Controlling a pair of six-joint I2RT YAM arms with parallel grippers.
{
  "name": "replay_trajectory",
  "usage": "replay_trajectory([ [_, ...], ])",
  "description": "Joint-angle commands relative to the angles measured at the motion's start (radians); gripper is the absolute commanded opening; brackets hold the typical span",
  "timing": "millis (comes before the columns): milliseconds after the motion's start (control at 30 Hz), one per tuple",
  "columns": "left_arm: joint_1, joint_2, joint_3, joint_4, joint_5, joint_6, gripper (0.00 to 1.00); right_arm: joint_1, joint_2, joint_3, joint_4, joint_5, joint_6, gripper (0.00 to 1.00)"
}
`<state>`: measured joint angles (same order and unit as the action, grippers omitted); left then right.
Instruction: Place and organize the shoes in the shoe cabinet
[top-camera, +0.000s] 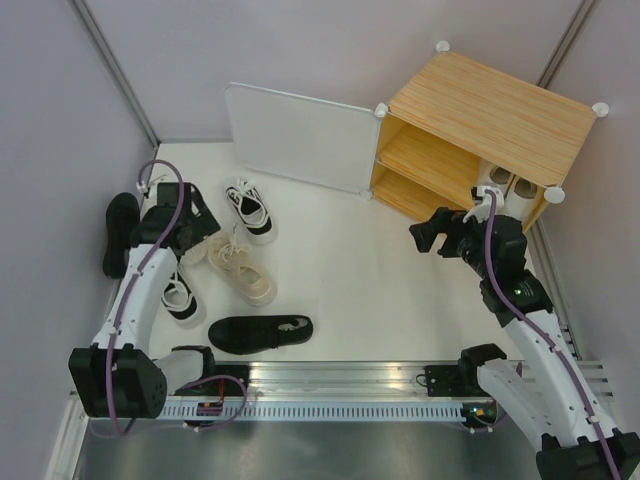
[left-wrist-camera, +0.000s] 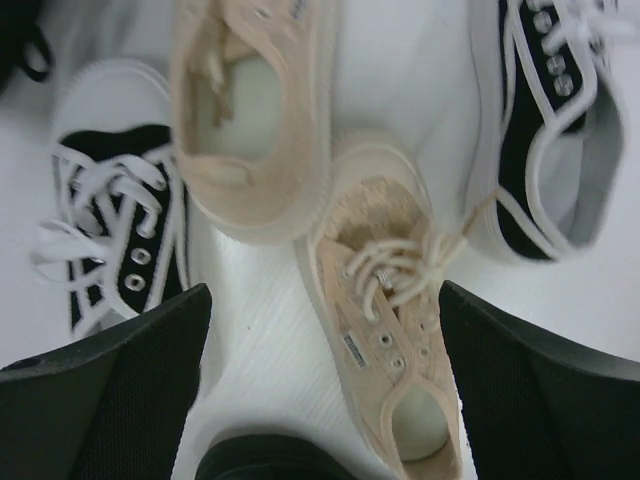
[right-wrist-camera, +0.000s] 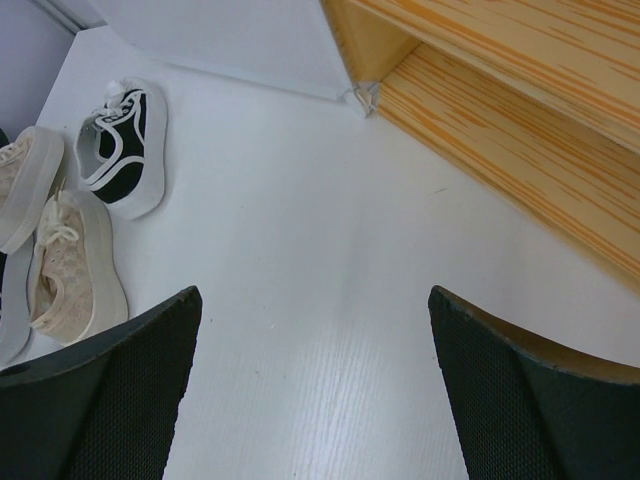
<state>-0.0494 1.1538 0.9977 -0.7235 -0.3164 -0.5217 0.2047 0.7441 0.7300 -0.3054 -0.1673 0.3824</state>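
Observation:
The shoe cabinet (top-camera: 490, 105) stands at the back right with its white door (top-camera: 300, 135) swung open; white shoes (top-camera: 505, 182) sit at the right end of its upper shelf. Loose on the floor at the left lie two cream shoes (top-camera: 240, 270), two black-and-white sneakers (top-camera: 250, 210) (top-camera: 180, 295) and two black shoes (top-camera: 120, 232) (top-camera: 260, 332). My left gripper (left-wrist-camera: 325, 290) hangs open over one cream shoe (left-wrist-camera: 385, 300), which lies below its fingers untouched. My right gripper (right-wrist-camera: 315, 290) is open over bare floor in front of the cabinet (right-wrist-camera: 520, 130).
Grey walls close in the white floor on the left, back and right. The open door (right-wrist-camera: 230, 40) stands on edge between the loose shoes and the cabinet. A metal rail (top-camera: 340, 385) runs along the near edge by the arm bases.

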Motion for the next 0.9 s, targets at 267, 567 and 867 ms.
replay_trajectory([
  [267,0.332,0.207,0.096,0.071,0.14,-0.034,0.95,0.087,-0.048,-0.011,0.014,0.086,-0.059,0.98],
  [567,0.387,0.414,0.165,0.105,0.157,-0.024,0.79,0.117,-0.054,-0.024,0.008,0.115,-0.068,0.98],
  [867,0.387,0.448,0.121,0.137,0.227,0.003,0.36,0.119,-0.034,-0.029,0.022,0.117,-0.065,0.98],
])
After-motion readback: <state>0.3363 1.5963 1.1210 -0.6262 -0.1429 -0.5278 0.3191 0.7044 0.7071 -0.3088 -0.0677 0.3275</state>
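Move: The beige shoe farther left, toe pointing outward, has its middle about 7 cm ahead of the open left hand, 8 cm to its left and 11 cm below. Lower down too are the other beige shoe, some 2 cm back and 6 cm right, the near black-and-white shoe, 7 cm back and 8 cm left, and an all-black shoe 7 cm ahead, 23 cm left. From the right hand the target shoe is roughly 62 cm left, 7 cm ahead. The left fingers come down astride the left side of the beige shoe's collar, one inside the opening and one outside, and close from wide open to less than half around it. The hand first sweeps about 9 cm left, then sinks some 8 cm while easing 3 to 4 cm forward, turning about 15 degrees counter-clockwise and tipping its fingers further down. ##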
